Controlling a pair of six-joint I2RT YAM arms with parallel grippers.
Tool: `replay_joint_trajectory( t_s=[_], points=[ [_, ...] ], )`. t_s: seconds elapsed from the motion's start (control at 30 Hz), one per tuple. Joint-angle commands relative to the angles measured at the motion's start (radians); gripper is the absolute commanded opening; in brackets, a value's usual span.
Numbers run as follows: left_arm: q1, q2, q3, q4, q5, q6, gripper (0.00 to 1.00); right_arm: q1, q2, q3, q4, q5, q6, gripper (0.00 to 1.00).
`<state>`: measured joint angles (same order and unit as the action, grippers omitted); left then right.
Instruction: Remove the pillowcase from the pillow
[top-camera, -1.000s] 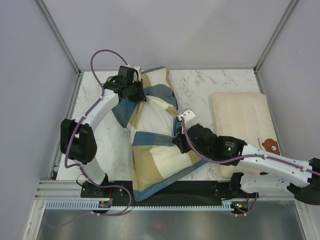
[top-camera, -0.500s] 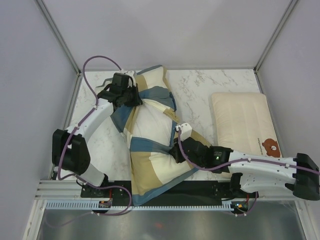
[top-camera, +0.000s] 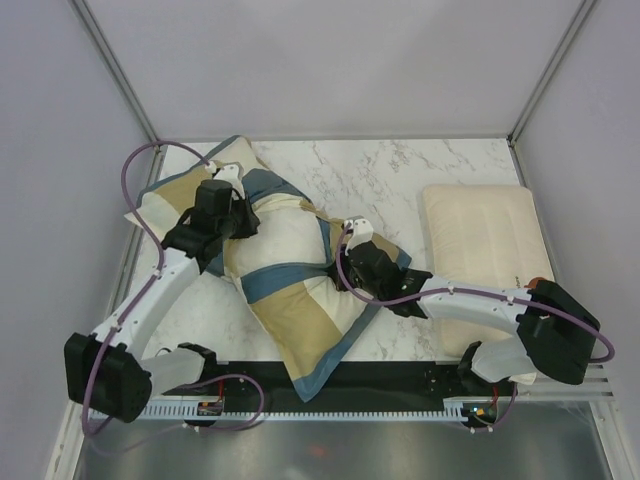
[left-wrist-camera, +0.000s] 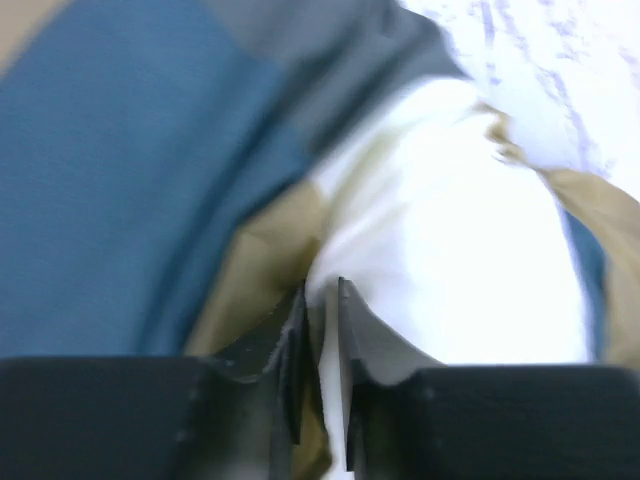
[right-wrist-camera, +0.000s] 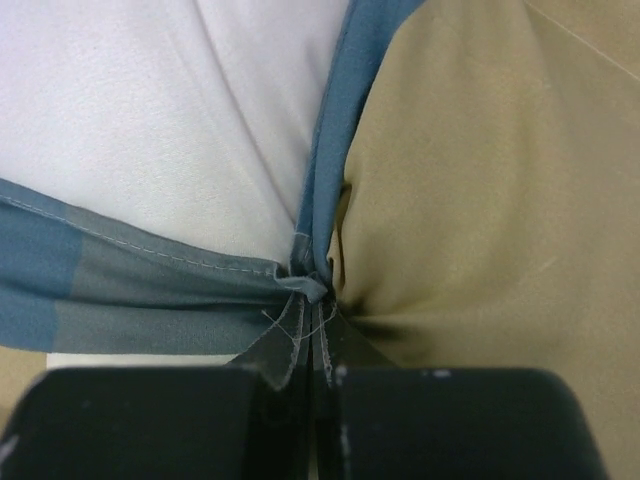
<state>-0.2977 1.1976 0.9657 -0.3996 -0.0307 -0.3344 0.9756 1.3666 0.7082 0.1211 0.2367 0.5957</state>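
Observation:
The pillowcase (top-camera: 300, 330), in steel blue, tan and cream blocks, lies slantwise from the back left corner to the front edge. Through its opening bulges the off-white pillow (top-camera: 285, 235). My left gripper (top-camera: 243, 215) sits at the left side of that white bulge. In the left wrist view it (left-wrist-camera: 322, 300) is just opening, its fingers slightly apart with white and tan cloth between them. My right gripper (top-camera: 338, 262) is at the bulge's right side. In the right wrist view it (right-wrist-camera: 315, 300) is shut on the stitched blue hem of the pillowcase (right-wrist-camera: 180, 285).
A flatter cream pillow (top-camera: 480, 240) lies along the right side of the marble table (top-camera: 400, 175). My right arm crosses its near end. Grey walls enclose the table on three sides. The pillowcase's lower corner hangs over the front rail (top-camera: 400, 410).
Both arms have swung left. The left gripper has dragged the bundle down and left, so the pillowcase's top corner now points to the back left. The right gripper followed, still on the hem.

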Motion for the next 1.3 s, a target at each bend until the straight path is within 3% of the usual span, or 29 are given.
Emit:
replay_joint_trajectory(
  t_s=[0.0,0.07,0.1,0.3,0.47,0.6,0.87,1.07,1.23,1.27],
  points=[
    [-0.105,-0.104,-0.018,-0.039,-0.015,0.061,0.29,-0.015,0.097,-0.010,-0.129,0.004,-0.076,0.00],
    [-0.165,-0.163,-0.010,-0.041,-0.035,0.090,0.45,-0.017,0.109,-0.003,-0.129,-0.013,-0.074,0.00],
    [-0.223,-0.183,-0.002,-0.039,-0.058,0.095,0.61,-0.015,0.111,-0.003,-0.130,-0.017,-0.071,0.00],
    [-0.340,-0.234,-0.004,-0.004,-0.066,0.167,0.81,-0.017,0.101,-0.009,-0.078,-0.051,-0.054,0.00],
    [-0.394,-0.147,0.002,0.002,-0.028,0.215,0.82,-0.017,0.075,-0.022,-0.067,-0.071,-0.042,0.00],
    [-0.507,-0.161,0.001,0.097,-0.060,0.247,0.82,-0.017,0.062,-0.027,-0.074,-0.069,-0.043,0.00],
    [-0.616,-0.147,0.082,0.111,-0.406,0.331,0.83,-0.015,0.051,-0.038,-0.083,-0.082,-0.042,0.00],
    [-0.696,-0.139,0.110,0.126,-0.520,0.394,0.83,-0.017,0.029,-0.038,-0.100,-0.071,-0.048,0.00],
    [-0.727,-0.124,0.128,0.134,-0.528,0.411,0.83,-0.017,0.023,-0.032,-0.106,-0.073,-0.047,0.00],
    [-0.727,-0.122,0.123,0.134,-0.374,0.437,0.83,-0.015,0.020,-0.033,-0.106,-0.073,-0.045,0.00]
  ],
)
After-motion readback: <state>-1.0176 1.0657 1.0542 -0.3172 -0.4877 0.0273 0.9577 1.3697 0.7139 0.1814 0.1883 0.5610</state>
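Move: The left gripper still has a fold of the striped pillowcase, with the white pillow bulge about 7 cm to its right, 1 cm back and roughly 5 cm lower. The hem that the right gripper pinches lies some 18 cm to the left gripper's right, 8 cm back and about 7 cm below; the blue band on the bulge's near side is about 8 cm right, 11 cm back and 8 cm lower. For the right gripper, the hem is right between its fingers. Open the left gripper wide to let go of the fold and swing it right about 13 cm, up some 10 cm and back 9 cm, across the white pillow bulge towards the side where the right gripper is; dip briefly on the way, then climb on. Turn clockwise and tip the fingers up some 30 degrees, ending empty above the cloth. Keep the right gripper shut on the hem, nearly still. ##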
